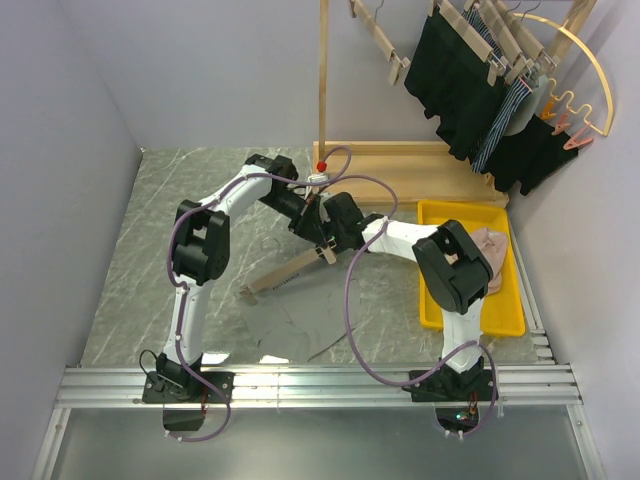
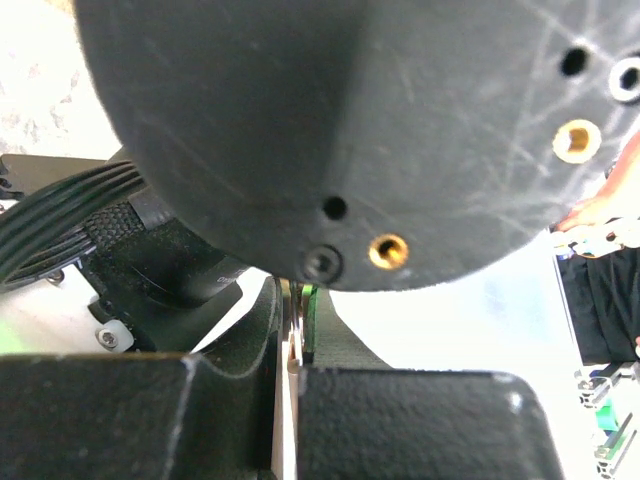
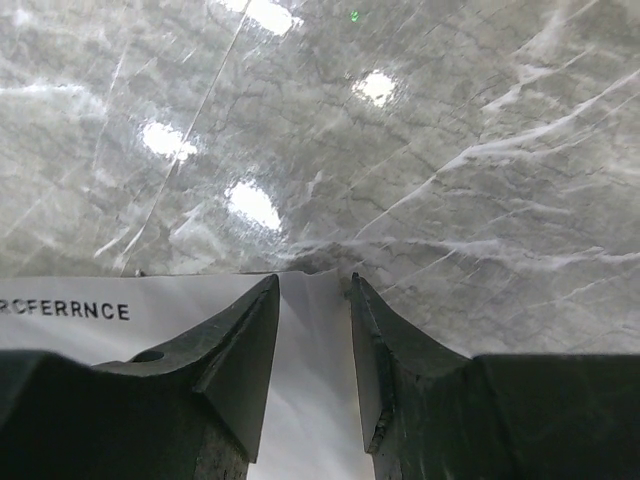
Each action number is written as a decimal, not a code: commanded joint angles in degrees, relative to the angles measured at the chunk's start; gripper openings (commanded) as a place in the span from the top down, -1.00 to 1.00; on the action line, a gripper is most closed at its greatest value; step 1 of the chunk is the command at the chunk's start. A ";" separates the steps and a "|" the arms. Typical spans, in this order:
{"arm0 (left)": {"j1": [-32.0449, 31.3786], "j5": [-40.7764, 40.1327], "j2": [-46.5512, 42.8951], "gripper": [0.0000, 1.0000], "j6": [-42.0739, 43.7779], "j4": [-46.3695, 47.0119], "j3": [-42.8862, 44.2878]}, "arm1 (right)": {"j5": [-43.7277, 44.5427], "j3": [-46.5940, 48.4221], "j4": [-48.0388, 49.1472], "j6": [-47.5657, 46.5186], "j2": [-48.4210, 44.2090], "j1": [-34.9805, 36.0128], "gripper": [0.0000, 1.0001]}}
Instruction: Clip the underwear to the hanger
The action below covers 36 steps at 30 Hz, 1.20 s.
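The pale wooden hanger (image 1: 285, 270) lies slanted on the marble table, its far right end up between both grippers. The light grey underwear (image 1: 290, 328) lies flat on the table just in front of it, its corner between my right gripper's fingers. My left gripper (image 1: 308, 222) is shut on a thin pale strip of the hanger (image 2: 283, 360); the right arm's black body fills most of that view. My right gripper (image 1: 330, 240) straddles the underwear's corner (image 3: 315, 340), its fingers (image 3: 250, 340) not yet shut on it. Printed letters show on the underwear's waistband.
A yellow tray (image 1: 505, 322) holding a beige-pink garment (image 1: 488, 250) stands at the right. A wooden rack base (image 1: 420, 165) and its post (image 1: 323, 80) are behind, with black garments (image 1: 455, 75) and a yellow hoop hanger (image 1: 590, 70) hanging at the back right.
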 commanded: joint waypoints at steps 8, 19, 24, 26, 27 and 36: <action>0.65 2.10 -1.79 0.99 0.98 1.04 0.75 | 6.50 -1.99 -9.79 -0.67 5.79 2.38 0.14; 1.09 2.10 -2.75 0.99 1.86 0.77 0.66 | 3.25 -4.01 -9.26 0.12 6.40 2.73 0.45; 1.44 2.01 -2.84 0.99 1.77 0.77 0.75 | 1.57 -4.19 -9.79 0.47 8.08 3.52 0.70; 1.53 2.01 -2.84 0.99 1.69 0.77 0.67 | 0.70 -4.27 -9.61 0.64 7.91 3.09 0.95; 1.53 1.92 -2.76 0.99 1.95 0.60 0.67 | -0.01 -4.45 -9.61 0.73 7.47 2.73 1.00; 2.23 2.36 -3.10 0.99 2.30 0.94 -0.30 | -12.65 -9.81 -4.17 3.11 -2.80 -5.08 1.00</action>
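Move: The underwear's near waistband corner is already between the right gripper's open fingertips, within about 1 cm of the hand point. From this hand, the waistband label lies some 13 cm left and 10 cm back, and the hanger's far clip about 21 cm left and 12 cm back. The nearer clip, held by the left gripper, is 1 cm left, 2 cm back and roughly 7 cm above. From the left gripper the corner lies roughly 8 cm below, about 1 cm right. Shut the right fingers from about half open onto the waistband corner, easing a little forward and down as they close, then draw the pinched corner quickly back some 2 cm and about 1 cm right, rolling the hand's left side up a few degrees. Keep the left gripper's hold on the near clip, letting it drift barely 1 cm left and slightly forward. ##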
